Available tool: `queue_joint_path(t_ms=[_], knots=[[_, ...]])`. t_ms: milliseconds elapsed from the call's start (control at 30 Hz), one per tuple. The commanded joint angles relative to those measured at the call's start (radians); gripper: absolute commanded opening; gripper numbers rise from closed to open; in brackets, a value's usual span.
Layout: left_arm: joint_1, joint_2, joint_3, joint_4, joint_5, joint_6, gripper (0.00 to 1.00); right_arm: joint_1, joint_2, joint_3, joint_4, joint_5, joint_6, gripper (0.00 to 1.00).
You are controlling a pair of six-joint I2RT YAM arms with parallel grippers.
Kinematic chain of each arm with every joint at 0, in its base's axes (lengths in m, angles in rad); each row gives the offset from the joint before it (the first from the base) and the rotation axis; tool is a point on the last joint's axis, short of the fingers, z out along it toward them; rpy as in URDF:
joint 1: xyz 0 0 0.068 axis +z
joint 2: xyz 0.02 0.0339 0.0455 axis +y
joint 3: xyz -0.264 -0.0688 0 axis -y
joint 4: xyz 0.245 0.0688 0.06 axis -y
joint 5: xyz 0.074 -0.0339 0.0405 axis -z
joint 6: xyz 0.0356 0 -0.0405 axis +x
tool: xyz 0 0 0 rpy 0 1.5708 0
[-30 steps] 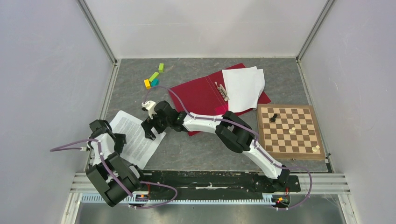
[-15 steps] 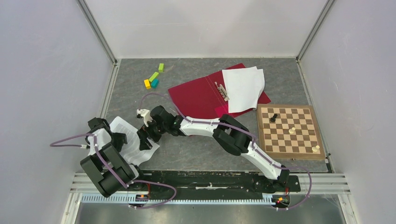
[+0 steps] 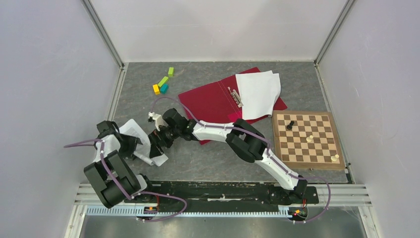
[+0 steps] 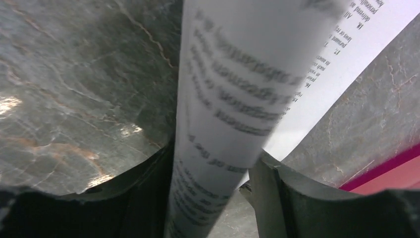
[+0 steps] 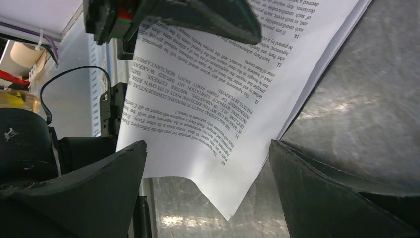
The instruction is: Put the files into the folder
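A printed sheet of the files lies buckled at the table's near left, its middle humped up. My left gripper has its jaws closed in around that hump; in the left wrist view the curled files fill the gap in the left gripper and touch both fingers. My right gripper stands wide open just right of it, over the sheet's near corner; the files pass between the fingers of the right gripper untouched. The red folder lies open behind, with more white sheets on its right half.
A brown chessboard with a few pieces sits at the right. Coloured blocks lie at the back left. A metal rail runs along the left wall close to my left arm. A strip of the folder shows in the left wrist view.
The sheet, flat a second ago, has been pushed up into a hump. My left jaws have narrowed onto it. The right gripper moved over the sheet toward the table's near edge and stayed open.
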Motion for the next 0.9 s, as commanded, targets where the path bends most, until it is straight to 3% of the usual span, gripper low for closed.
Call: queue_joint_path(t_ms=[0, 200, 233, 400, 533, 733, 867], knots=[[-0.027, -0.006, -0.025, 0.059, 0.063, 0.03, 0.55, -0.03, -0.026, -0.023, -0.026, 0.005, 0.018, 0.98], [-0.049, -0.064, 0.099, -0.035, 0.078, 0.116, 0.07, -0.072, -0.114, -0.062, -0.028, 0.045, 0.015, 0.98], [-0.053, -0.076, 0.119, -0.04, 0.102, 0.135, 0.02, -0.086, -0.143, -0.077, -0.028, 0.064, 0.014, 0.98], [-0.149, -0.146, 0.199, 0.018, 0.262, 0.167, 0.02, -0.191, -0.316, -0.131, -0.024, 0.091, 0.02, 0.98], [-0.235, -0.21, 0.228, 0.232, 0.486, 0.089, 0.02, -0.296, -0.427, -0.16, 0.002, 0.048, 0.057, 0.98], [-0.413, -0.224, 0.349, 0.537, 0.721, -0.013, 0.02, -0.439, -0.53, -0.229, 0.163, -0.114, 0.183, 0.98], [-0.523, -0.208, 0.427, 0.699, 0.807, -0.063, 0.02, -0.512, -0.603, -0.34, 0.382, -0.214, 0.356, 0.98]])
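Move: The file lies bent up between my half-open left fingers, its middle some 3 cm to their right and 2 cm ahead, about at their height. From my open right hand its middle is about 3 cm ahead, 5 cm left and 3 cm lower. The open red folder's middle lies 22 cm ahead and 42 cm right of my left hand; the yellow block is 33 cm ahead of that hand and 4 cm right. I shut my left fingers on the file's edge and pinch it, then swing it up about 26 cm, to the right and forward towards the folder, tipping the fingers up from pointing down and turning them clockwise. My right hand, still wide open, first draws forward low, then rises some 25 cm while going forward and right towards the folder. ##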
